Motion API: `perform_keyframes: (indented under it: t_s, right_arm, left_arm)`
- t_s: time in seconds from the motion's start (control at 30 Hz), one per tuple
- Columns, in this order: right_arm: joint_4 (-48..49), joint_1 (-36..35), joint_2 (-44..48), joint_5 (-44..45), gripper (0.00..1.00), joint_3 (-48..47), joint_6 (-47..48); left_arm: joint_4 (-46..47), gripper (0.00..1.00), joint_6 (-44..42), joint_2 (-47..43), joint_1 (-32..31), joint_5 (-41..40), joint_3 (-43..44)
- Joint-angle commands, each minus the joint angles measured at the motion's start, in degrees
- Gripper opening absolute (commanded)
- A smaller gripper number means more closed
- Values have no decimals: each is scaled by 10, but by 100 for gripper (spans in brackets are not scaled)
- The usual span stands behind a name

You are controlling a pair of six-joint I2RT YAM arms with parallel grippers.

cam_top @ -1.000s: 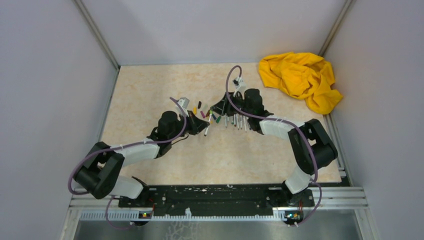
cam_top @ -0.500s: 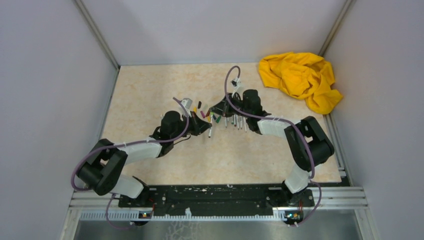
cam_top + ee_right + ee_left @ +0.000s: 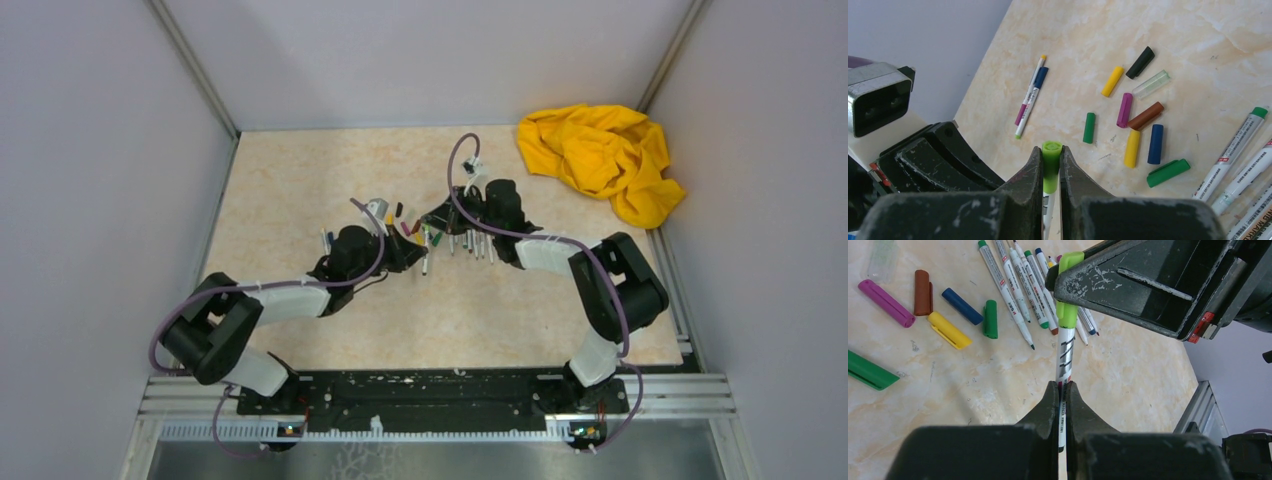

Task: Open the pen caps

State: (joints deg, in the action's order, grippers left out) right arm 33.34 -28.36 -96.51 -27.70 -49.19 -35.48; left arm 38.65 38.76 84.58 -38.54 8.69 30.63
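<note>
My left gripper (image 3: pixel 1061 385) is shut on the white barrel of a pen (image 3: pixel 1065 360), held above the table. My right gripper (image 3: pixel 1051 150) is shut on that pen's light-green cap (image 3: pixel 1051 160), which still sits on the barrel. In the top view the two grippers meet at mid-table around this pen (image 3: pixel 424 262). Several loose pen caps lie on the table beyond: yellow (image 3: pixel 1112 81), black (image 3: pixel 1140 55), purple (image 3: pixel 1124 110), brown (image 3: pixel 1145 116), blue (image 3: pixel 1155 144) and green (image 3: pixel 1089 128).
Several uncapped pens (image 3: pixel 1018 295) lie in a row under the right arm. Two more pens (image 3: pixel 1030 97) lie apart to the left. A crumpled yellow cloth (image 3: pixel 600 155) fills the back right corner. Grey walls close in the table on three sides.
My right gripper went from open to shut on the light-green cap. The left arm edged a little to the right with the pen, uncovering two pens on the table to its left.
</note>
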Motion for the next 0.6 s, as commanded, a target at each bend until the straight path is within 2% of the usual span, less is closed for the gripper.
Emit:
perform_keyframes:
  t_s: [0.0,0.23,0.4,0.57]
  right_arm:
    - [72,26,20,69,0,-44,55]
    - [110,44,19,70,0,-64,80]
    - [171,71,7,37,0,-66,49]
    - [168,86,1,16,0,-85,30]
  left_arm:
    - [-19,0,-5,18,-31,-3,-10]
    - [2,0,-4,33,-49,7,-17]
    - [19,0,-12,44,-59,34,-19]
    - [6,0,-35,50,-71,14,-24]
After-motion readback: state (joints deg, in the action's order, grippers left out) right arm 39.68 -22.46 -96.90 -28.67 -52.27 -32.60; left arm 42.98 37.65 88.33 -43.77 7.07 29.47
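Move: The left gripper holds the white pen's barrel; the light green cap on its end lies about 6 cm ahead of it, level sideways and 3 cm higher, already between the right gripper's shut fingers. From the right gripper the barrel is some 6 cm back and 3 cm down. Roughly 11 cm below the left gripper, a loose green cap lies 7 cm ahead and 3 cm right, a yellow cap 6 cm ahead and 1 cm left, and the pen row 8 cm ahead, 10 cm right. Keep both grippers shut, the left on the pen's barrel and the right on its light green cap, and pull them apart along the pen. Ease both slowly rightward by a centimetre or so, then quickly take the right gripper forward, up and right, about 7 cm in all, tipping its fingers up some 10 degrees, while the left goes back and down, ending about 2 cm farther right too. ##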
